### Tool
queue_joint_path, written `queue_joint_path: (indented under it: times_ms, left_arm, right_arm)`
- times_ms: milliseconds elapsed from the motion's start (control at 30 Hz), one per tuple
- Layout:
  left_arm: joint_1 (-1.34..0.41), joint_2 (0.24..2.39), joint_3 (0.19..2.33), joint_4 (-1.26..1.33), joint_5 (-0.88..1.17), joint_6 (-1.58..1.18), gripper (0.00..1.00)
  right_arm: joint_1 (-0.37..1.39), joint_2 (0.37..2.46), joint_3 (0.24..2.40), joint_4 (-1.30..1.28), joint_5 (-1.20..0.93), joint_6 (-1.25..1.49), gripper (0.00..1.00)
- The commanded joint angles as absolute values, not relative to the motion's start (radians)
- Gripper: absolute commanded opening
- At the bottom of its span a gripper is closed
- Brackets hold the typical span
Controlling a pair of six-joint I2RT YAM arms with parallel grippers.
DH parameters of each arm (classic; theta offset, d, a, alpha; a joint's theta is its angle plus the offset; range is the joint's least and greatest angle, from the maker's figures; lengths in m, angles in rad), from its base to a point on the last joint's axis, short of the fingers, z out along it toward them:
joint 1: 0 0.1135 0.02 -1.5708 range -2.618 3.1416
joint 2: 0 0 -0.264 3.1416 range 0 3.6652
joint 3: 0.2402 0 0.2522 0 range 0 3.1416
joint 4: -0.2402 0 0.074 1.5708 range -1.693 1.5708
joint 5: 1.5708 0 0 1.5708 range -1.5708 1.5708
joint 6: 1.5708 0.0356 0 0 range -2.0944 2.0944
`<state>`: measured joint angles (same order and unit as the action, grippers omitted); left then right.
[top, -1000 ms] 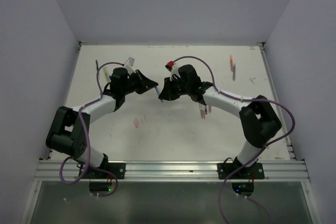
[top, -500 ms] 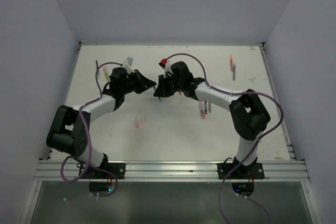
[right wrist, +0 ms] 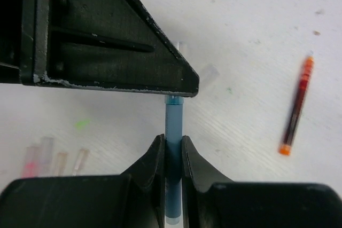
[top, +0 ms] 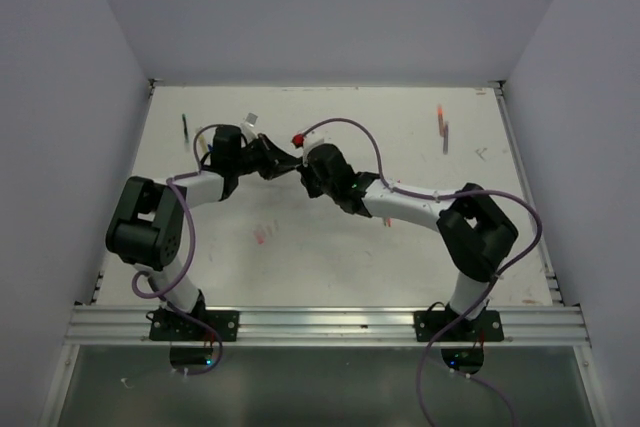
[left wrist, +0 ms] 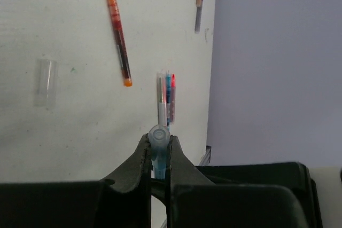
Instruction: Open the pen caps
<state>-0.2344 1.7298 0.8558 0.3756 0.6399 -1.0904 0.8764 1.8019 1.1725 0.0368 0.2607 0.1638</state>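
Observation:
A blue pen [right wrist: 174, 118] hangs in the air between my two grippers, over the back middle of the table [top: 330, 247]. My left gripper [left wrist: 159, 150] is shut on its pale blue pen cap [left wrist: 159, 134], whose round end pokes out past the fingertips. My right gripper [right wrist: 173, 145] is shut around the blue barrel, just short of the left gripper's finger [right wrist: 133, 52]. In the top view the left gripper [top: 283, 160] and right gripper [top: 303, 169] stand tip to tip, and the pen itself is hidden.
An orange-red pen [left wrist: 118, 44] and a clear cap [left wrist: 46, 81] lie on the table. Three pens [left wrist: 166, 97] lie bundled by the right arm. Several loose caps [right wrist: 48, 156] lie together. More pens [top: 441, 125] lie back right, a dark one [top: 185, 127] back left.
Both grippers have come closer together. The right arm has stretched further left, and the left arm has folded in with its elbow drawn back.

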Motion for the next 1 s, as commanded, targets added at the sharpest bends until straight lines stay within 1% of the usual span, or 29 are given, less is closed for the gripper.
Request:
queue_joint_path:
  times_ms: [0, 33, 67, 100, 133, 167, 200, 267, 300, 367, 400, 433, 467, 500, 533, 633, 733, 900, 967]
  left_arm:
    - [-0.156, 1.686, 0.844, 0.656, 0.598, -1.132, 0.0]
    - [-0.156, 1.678, 0.822, 0.698, 0.598, -1.144, 0.0]
    - [-0.155, 1.674, 0.802, 0.751, 0.6, -1.149, 0.0]
    - [-0.149, 1.661, 0.772, 0.799, 0.61, -1.155, 0.0]
    - [-0.149, 1.661, 0.772, 0.801, 0.611, -1.155, 0.0]
    - [-0.147, 1.66, 0.77, 0.798, 0.612, -1.154, 0.0]
    - [-0.147, 1.654, 0.762, 0.795, 0.608, -1.152, 0.0]
    - [-0.146, 1.644, 0.759, 0.758, 0.595, -1.14, 0.0]
    - [-0.146, 1.634, 0.758, 0.744, 0.578, -1.129, 0.0]
    - [-0.144, 1.62, 0.778, 0.662, 0.562, -1.065, 0.0]
    - [-0.144, 1.615, 0.797, 0.597, 0.531, -1.027, 0.0]
    - [-0.146, 1.612, 0.854, 0.442, 0.509, -0.935, 0.0]
    - [-0.146, 1.614, 0.876, 0.373, 0.485, -0.893, 0.0]
    - [-0.149, 1.614, 0.893, 0.321, 0.441, -0.859, 0.0]
    - [-0.15, 1.614, 0.897, 0.277, 0.428, -0.815, 0.0]
    - [-0.156, 1.617, 0.879, 0.268, 0.397, -0.789, 0.0]
    - [-0.181, 1.655, 0.903, 0.23, 0.387, -0.756, 0.01]
    - [-0.236, 1.744, 0.953, 0.195, 0.38, -0.729, 0.07]
    - [-0.244, 1.773, 0.953, 0.206, 0.383, -0.733, 0.08]
  right_arm:
    - [0.735, 1.724, 1.108, -0.006, -0.141, 0.254, 0.0]
    - [0.709, 1.726, 1.094, 0.088, -0.232, 0.294, 0.0]
    - [0.687, 1.732, 1.077, 0.127, -0.409, 0.355, 0.0]
    - [0.64, 1.771, 1.078, 0.235, -0.574, 0.433, 0.0]
    - [0.64, 1.772, 1.071, 0.236, -0.575, 0.434, 0.0]
    - [0.629, 1.776, 1.063, 0.264, -0.622, 0.475, 0.0]
    - [0.623, 1.776, 1.055, 0.306, -0.63, 0.491, 0.0]
    - [0.609, 1.778, 1.045, 0.314, -0.638, 0.502, 0.0]
    - [0.606, 1.775, 1.049, 0.302, -0.606, 0.489, 0.0]
    - [0.603, 1.747, 1.074, 0.177, -0.489, 0.416, 0.0]
    - [0.6, 1.74, 1.087, 0.128, -0.372, 0.391, 0.0]
    - [0.6, 1.732, 1.127, 0.033, -0.3, 0.37, 0.0]
    - [0.595, 1.733, 1.15, -0.01, -0.235, 0.333, 0.0]
    - [0.592, 1.741, 1.176, -0.099, -0.125, 0.316, 0.0]
    - [0.589, 1.75, 1.228, -0.135, -0.077, 0.295, 0.0]
    - [0.575, 1.824, 1.34, -0.26, 0.068, 0.244, 0.0]
    - [0.54, 1.891, 1.385, -0.287, 0.103, 0.233, 0.0]
    - [0.482, 1.957, 1.408, -0.267, 0.083, 0.233, 0.0]
    - [0.474, 1.974, 1.417, -0.256, 0.074, 0.233, 0.0]
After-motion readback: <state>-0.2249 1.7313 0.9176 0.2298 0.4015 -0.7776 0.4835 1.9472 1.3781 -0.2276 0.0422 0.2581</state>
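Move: My left hand has the cap of the blue pen, whose barrel is in my right. The lone clear cap, beside which my left is to set down, lies about 3 cm ahead, 1 cm right and 10 cm below it; three clear caps lie 13 cm back, 8 cm left, the red pen 6 cm ahead, 11 cm right. From my right, the free spot is 12 cm ahead, 13 cm right, 9 cm below, the red pen just 5 cm left of that spot; the pen row is 1 cm ahead, 21 cm right. After lifting both hands together a little, I pull them apart, fingers shut: my left draws the cap forward, left and up about 4 cm, then sinks some 6 cm, finally swinging back right towards the lone cap. My right backs off slightly, its fingers tipping down, then sweeps the blue pen right and forward about 11 cm each way, turning clockwise, and starts down towards the spot beyond the red pen. ##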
